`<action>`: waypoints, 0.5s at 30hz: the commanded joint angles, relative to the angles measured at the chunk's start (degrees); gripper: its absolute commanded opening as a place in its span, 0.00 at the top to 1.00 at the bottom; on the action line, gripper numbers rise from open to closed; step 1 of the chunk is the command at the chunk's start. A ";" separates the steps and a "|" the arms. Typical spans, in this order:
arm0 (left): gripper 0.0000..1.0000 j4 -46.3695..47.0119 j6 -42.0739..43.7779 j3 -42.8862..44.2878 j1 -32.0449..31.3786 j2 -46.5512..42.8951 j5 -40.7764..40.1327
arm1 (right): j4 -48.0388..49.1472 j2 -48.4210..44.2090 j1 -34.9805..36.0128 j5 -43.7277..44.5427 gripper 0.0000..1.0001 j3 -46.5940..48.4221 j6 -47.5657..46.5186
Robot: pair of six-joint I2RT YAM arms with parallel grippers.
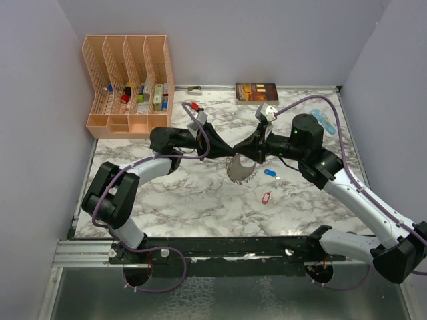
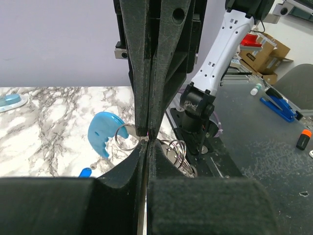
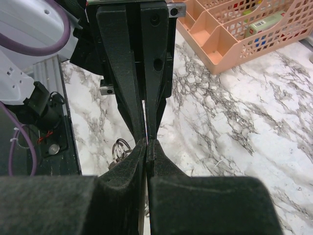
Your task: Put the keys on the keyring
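My two grippers meet tip to tip above the middle of the marble table. The left gripper is shut on the keyring. Grey metal rings and a light-blue strap hang beside its fingertips. The right gripper is shut on the same bunch from the other side, with rings showing to the left of its jaws. The dark blue key and the red key lie loose on the table, to the right of the hanging bunch and nearer the arm bases.
A peach desk organizer with small items stands at the back left. A brown box lies against the back wall. A pale-blue see-through object rests at the right edge, and a small red cable plug sits on the left gripper's camera.
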 commanded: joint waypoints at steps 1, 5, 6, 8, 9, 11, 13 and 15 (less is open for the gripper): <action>1.00 2.91 -1.32 -0.42 -0.29 0.67 1.34 | 3.10 -2.48 0.30 0.76 0.99 1.32 1.13; 1.00 3.64 -2.05 -0.30 -0.29 0.64 2.28 | 3.02 -3.48 0.26 3.94 0.86 1.08 2.22; 1.00 3.68 -2.08 -0.25 -0.29 0.63 2.55 | 3.10 -3.84 0.30 4.83 0.76 0.94 2.44; 1.00 4.33 -2.34 -0.42 -0.33 0.57 3.26 | 3.52 -4.85 0.28 6.09 0.63 0.44 2.74; 1.00 4.75 -2.61 -0.42 -0.29 0.53 3.83 | 3.61 -5.42 0.29 6.95 0.58 0.25 2.75; 1.00 5.57 -3.14 -0.42 -0.29 0.40 5.18 | 3.29 -6.50 0.30 9.27 0.48 0.01 2.64; 1.00 6.75 -3.75 -0.44 -0.29 0.19 6.53 | 2.55 -7.69 0.30 11.67 0.45 -0.16 2.14; 1.00 8.21 -4.77 -0.58 -0.29 0.09 7.95 | 1.22 -8.29 0.23 13.06 0.45 -0.34 1.11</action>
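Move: Both hands already pinch the keyring, so it sits right at the left hand's fingertips and right at the right hand's, hanging about 1 cm below each. From the right hand, the grey crescent hangs some 6 cm below, 2 cm back and level sideways; the blue crescent is about 3 cm ahead, 3 cm right and 5 cm down. On the table, about 28 cm below, the blue tag lies 13 cm right and 5 cm ahead; the red tag 11 cm right and 5 cm back. The right hand lets go of the keyring, its shut fingers opening to about half, and backs off upwards by about 4 cm and 2 cm to the right, away from the left fingertips, turning slightly clockwise and tilting some 10 degrees overall. The left hand keeps its fingers shut on the keyring's wire and carries the load alone, easing only about 1 cm back and a little down. ##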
